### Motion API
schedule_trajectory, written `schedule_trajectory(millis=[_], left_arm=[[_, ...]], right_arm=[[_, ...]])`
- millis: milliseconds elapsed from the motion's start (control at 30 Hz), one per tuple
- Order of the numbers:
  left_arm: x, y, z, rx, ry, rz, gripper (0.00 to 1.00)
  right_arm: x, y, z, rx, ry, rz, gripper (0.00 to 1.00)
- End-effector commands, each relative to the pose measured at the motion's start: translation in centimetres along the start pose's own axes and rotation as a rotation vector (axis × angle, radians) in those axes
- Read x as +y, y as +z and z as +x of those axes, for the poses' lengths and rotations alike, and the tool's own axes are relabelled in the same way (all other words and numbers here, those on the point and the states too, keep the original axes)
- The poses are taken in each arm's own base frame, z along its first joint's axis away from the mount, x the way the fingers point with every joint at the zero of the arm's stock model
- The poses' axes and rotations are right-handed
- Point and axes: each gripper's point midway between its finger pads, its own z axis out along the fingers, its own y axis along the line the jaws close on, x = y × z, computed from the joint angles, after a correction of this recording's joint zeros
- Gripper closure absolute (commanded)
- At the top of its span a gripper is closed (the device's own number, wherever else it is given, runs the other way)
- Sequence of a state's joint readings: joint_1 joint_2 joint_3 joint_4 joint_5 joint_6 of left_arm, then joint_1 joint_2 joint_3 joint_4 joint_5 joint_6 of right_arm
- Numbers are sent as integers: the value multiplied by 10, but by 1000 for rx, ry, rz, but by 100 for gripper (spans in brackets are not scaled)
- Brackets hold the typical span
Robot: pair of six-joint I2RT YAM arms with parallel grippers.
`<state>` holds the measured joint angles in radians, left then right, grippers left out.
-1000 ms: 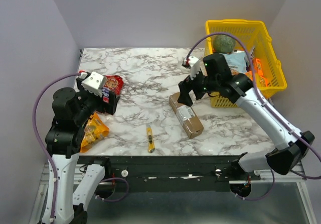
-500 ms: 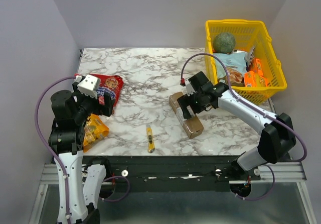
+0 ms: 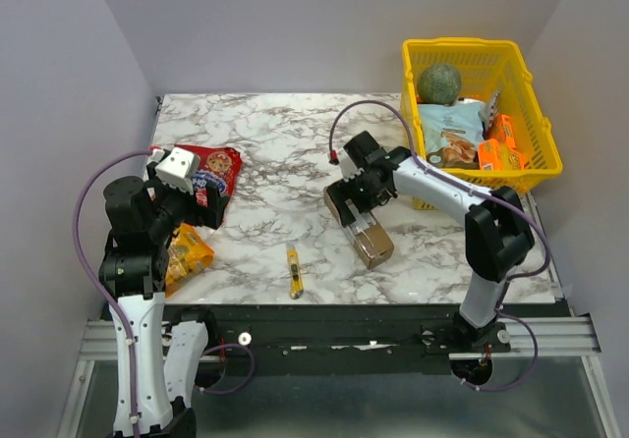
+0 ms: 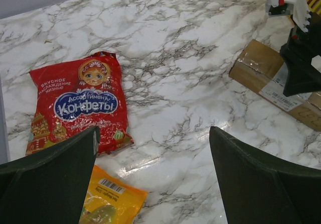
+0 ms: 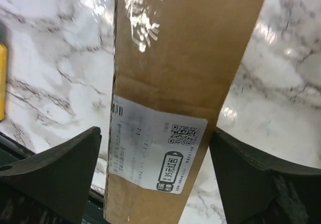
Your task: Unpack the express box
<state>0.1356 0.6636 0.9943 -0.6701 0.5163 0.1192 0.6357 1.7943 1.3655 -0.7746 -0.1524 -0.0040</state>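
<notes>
The express box (image 3: 371, 242), a brown carton with a white label, lies on the marble table at centre right. It also shows in the left wrist view (image 4: 261, 66) and fills the right wrist view (image 5: 170, 58). My right gripper (image 3: 350, 204) is low over the box's far half and open. Its fingers straddle the box's width (image 5: 158, 176), with a small gap on the left side only. My left gripper (image 3: 210, 208) is open and empty (image 4: 153, 184). It hovers above the table at the left, far from the box.
A red snack bag (image 3: 218, 167) (image 4: 80, 101) and an orange snack bag (image 3: 187, 251) (image 4: 108, 204) lie under the left gripper. A yellow utility knife (image 3: 293, 269) lies near the front edge. A yellow basket (image 3: 462, 45) holding a green ball and snack packs stands at back right.
My right arm came down onto the box, which shifted slightly left. My left gripper barely moved.
</notes>
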Motion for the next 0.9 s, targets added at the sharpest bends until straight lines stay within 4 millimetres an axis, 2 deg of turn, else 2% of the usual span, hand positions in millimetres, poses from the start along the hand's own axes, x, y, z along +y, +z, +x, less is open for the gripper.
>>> schedule_trajectory(millis=[0, 33, 67, 133, 233, 333, 367, 400, 467, 500, 533, 567, 600, 633, 667, 700, 733, 767, 800, 833, 867], left_arm=[[-4, -1, -1, -17, -16, 16, 1], [-4, -1, 0, -14, -16, 16, 1], [-5, -1, 1, -13, -18, 15, 1], [-5, -1, 2, -10, -18, 17, 1], [-4, -1, 2, -6, -20, 13, 1], [-5, -3, -1, -11, -19, 12, 1], [-5, -4, -3, -12, -18, 12, 1], [-5, -4, -4, -13, -19, 12, 1], [-6, -5, -6, -17, -16, 19, 1], [-6, -4, -5, -16, -17, 22, 1], [-5, -3, -5, -20, -14, 17, 1], [-4, -1, -4, -21, -15, 17, 1], [-3, 0, -3, -22, -7, 14, 1], [-2, 0, -4, -25, 0, 7, 1], [1, 2, -4, -29, 17, 1, 1], [3, 3, -4, -29, 25, -3, 1], [4, 3, -5, -31, 35, -8, 1], [7, 4, -6, -32, 48, -15, 1], [8, 5, -5, -28, 65, -15, 1], [10, 6, -6, -27, 76, -18, 1], [11, 7, -7, -28, 84, -23, 1]], right_arm=[[8, 3, -68, -129, -134, -39, 9], [4, 14, -73, -116, -146, -34, 10], [5, 9, -96, -163, -169, -30, 12], [5, 18, -109, -164, -201, -34, 14], [11, 13, -129, -207, -237, -38, 13], [8, -5, -144, -278, -244, 25, 6], [6, -25, -149, -317, -247, 53, 5], [3, -35, -148, -328, -248, 82, 2], [-5, -47, -130, -310, -258, 125, 1], [-5, -72, -125, -343, -282, 140, 1], [-8, -68, -99, -295, -289, 143, 2], [-8, -74, -86, -283, -300, 141, 3], [-3, -98, -71, -308, -327, 131, 7], [1, -103, -56, -300, -341, 103, 9], [2, -92, -24, -236, -344, 75, 12], [6, -97, -6, -218, -370, 51, 21], [17, -111, 8, -245, -399, 2, 26], [16, -99, 39, -182, -409, -20, 34], [15, -98, 55, -155, -432, -24, 59], [13, -101, 69, -160, -449, -12, 79], [9, -97, 82, -137, -464, -6, 95]])
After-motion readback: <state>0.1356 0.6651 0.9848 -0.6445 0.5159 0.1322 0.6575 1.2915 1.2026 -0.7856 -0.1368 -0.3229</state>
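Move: The express box lies right under the right hand, its middle some 4 cm below and about 1 cm back and 1 cm to the right, with the wide-open fingers astride the label. The yellow cutter is about 12 cm back and 11 cm left of this hand; the yellow basket's middle is about 19 cm ahead and 23 cm right. From the left hand, the box is roughly 3 cm ahead, 26 cm right and 26 cm below. Sweeping forward and left, the right hand runs its open fingers about 12 cm along the box's length towards its far-left end, rising slightly. It then lifts and swings back and right, ending some 11 cm higher than it began, clear of the box. The fingers tilt some 25 degrees up towards forward, and close most of the way on nothing only as the hand draws off. ##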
